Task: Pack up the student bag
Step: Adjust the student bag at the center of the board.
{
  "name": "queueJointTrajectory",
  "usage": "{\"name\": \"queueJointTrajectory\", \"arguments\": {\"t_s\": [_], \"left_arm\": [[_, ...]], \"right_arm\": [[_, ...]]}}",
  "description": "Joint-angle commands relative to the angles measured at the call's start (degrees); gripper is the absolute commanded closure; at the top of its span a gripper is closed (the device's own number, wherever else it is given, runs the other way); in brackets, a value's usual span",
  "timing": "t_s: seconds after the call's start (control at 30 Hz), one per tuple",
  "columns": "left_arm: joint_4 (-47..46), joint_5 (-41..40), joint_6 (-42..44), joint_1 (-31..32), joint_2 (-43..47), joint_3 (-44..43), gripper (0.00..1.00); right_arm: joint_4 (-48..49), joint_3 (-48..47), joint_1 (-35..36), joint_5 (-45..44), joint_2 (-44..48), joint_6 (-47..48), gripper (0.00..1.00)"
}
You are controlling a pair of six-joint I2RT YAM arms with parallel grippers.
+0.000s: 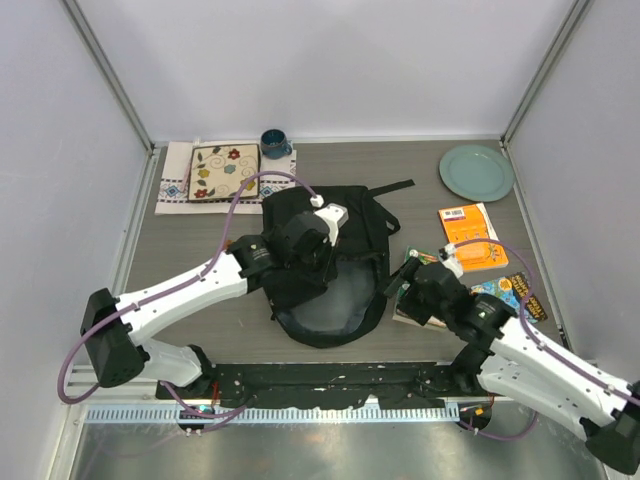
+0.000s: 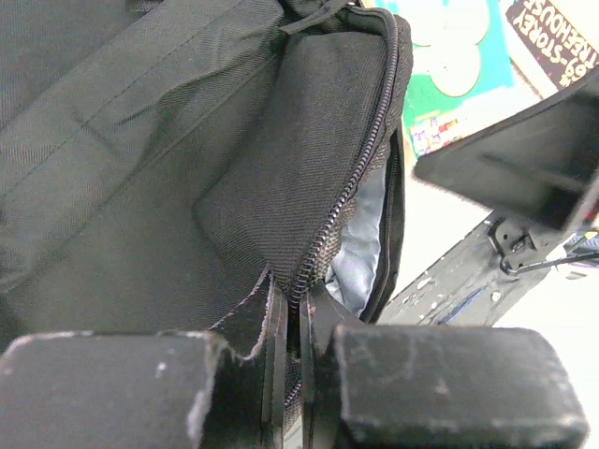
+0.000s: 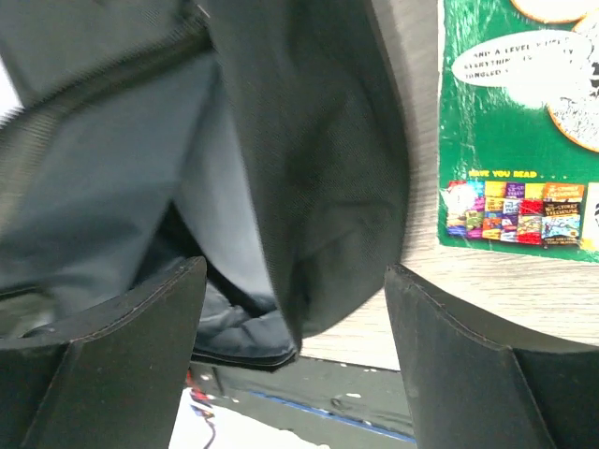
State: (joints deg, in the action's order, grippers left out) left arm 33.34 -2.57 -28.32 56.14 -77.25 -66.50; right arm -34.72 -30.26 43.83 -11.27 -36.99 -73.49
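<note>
The student bag, a black fabric backpack, lies in the middle of the table with its mouth toward the arms and grey lining showing. My left gripper holds up the edge of the bag's mouth. In the left wrist view it is shut on the zip edge of the bag, beside the grey lining. My right gripper is at the bag's right rim. Its fingers stand wide open in the right wrist view, with the bag's edge between them, untouched.
A green book lies right of the bag, partly under the right gripper. An orange book and a blue-and-black book lie further right. At the back are a green plate, a blue mug and a flowered tile on a cloth.
</note>
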Motion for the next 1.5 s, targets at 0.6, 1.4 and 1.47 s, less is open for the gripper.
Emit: {"name": "queueJointTrajectory", "arguments": {"t_s": [0.6,1.4,1.47], "left_arm": [[1.46,-8.77,-0.60,-0.24,-3.78,-9.70,1.00],[3.66,-15.53,-0.07,-1.38,-2.82,-9.08,1.00],[5.41,-18.08,-0.51,-1.47,-2.55,-9.61,1.00]], "right_arm": [[-2.81,-13.17,17.25,-19.76,-31.74,2.58,0.58],[-22.10,-25.55,26.75,-33.12,-39.12,1.66,1.00],[-19.34,-26.51,23.85,-32.50,-39.47,4.66,1.00]]}}
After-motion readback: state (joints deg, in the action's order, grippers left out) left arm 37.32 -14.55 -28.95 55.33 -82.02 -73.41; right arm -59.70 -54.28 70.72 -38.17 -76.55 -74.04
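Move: Just left of the open right hand stands the bag's right rim, about 4 cm to its left, level fore-and-aft and some 5 cm below. The green book lies about 6 cm to its right, 2 cm ahead and 12 cm down, and the orange book roughly 11 cm ahead and 15 cm right. From the left hand, already pinching the front flap's zipped edge, the bag's far end is about 18 cm straight ahead, 15 cm lower; the right rim is 12 cm right, 1 cm back, 11 cm lower. Dipping about 5 cm and going left nearly as far, the open right hand reaches the bag's right rim, shuts on it and pinches it, then draws back some 3 cm while easing right and slightly up, rolling about 45 degrees in all, its left side going down. The left hand keeps its pinch and carries the flap edge about 4 cm forward, towards the bag's far end, turning slightly counter-clockwise. ##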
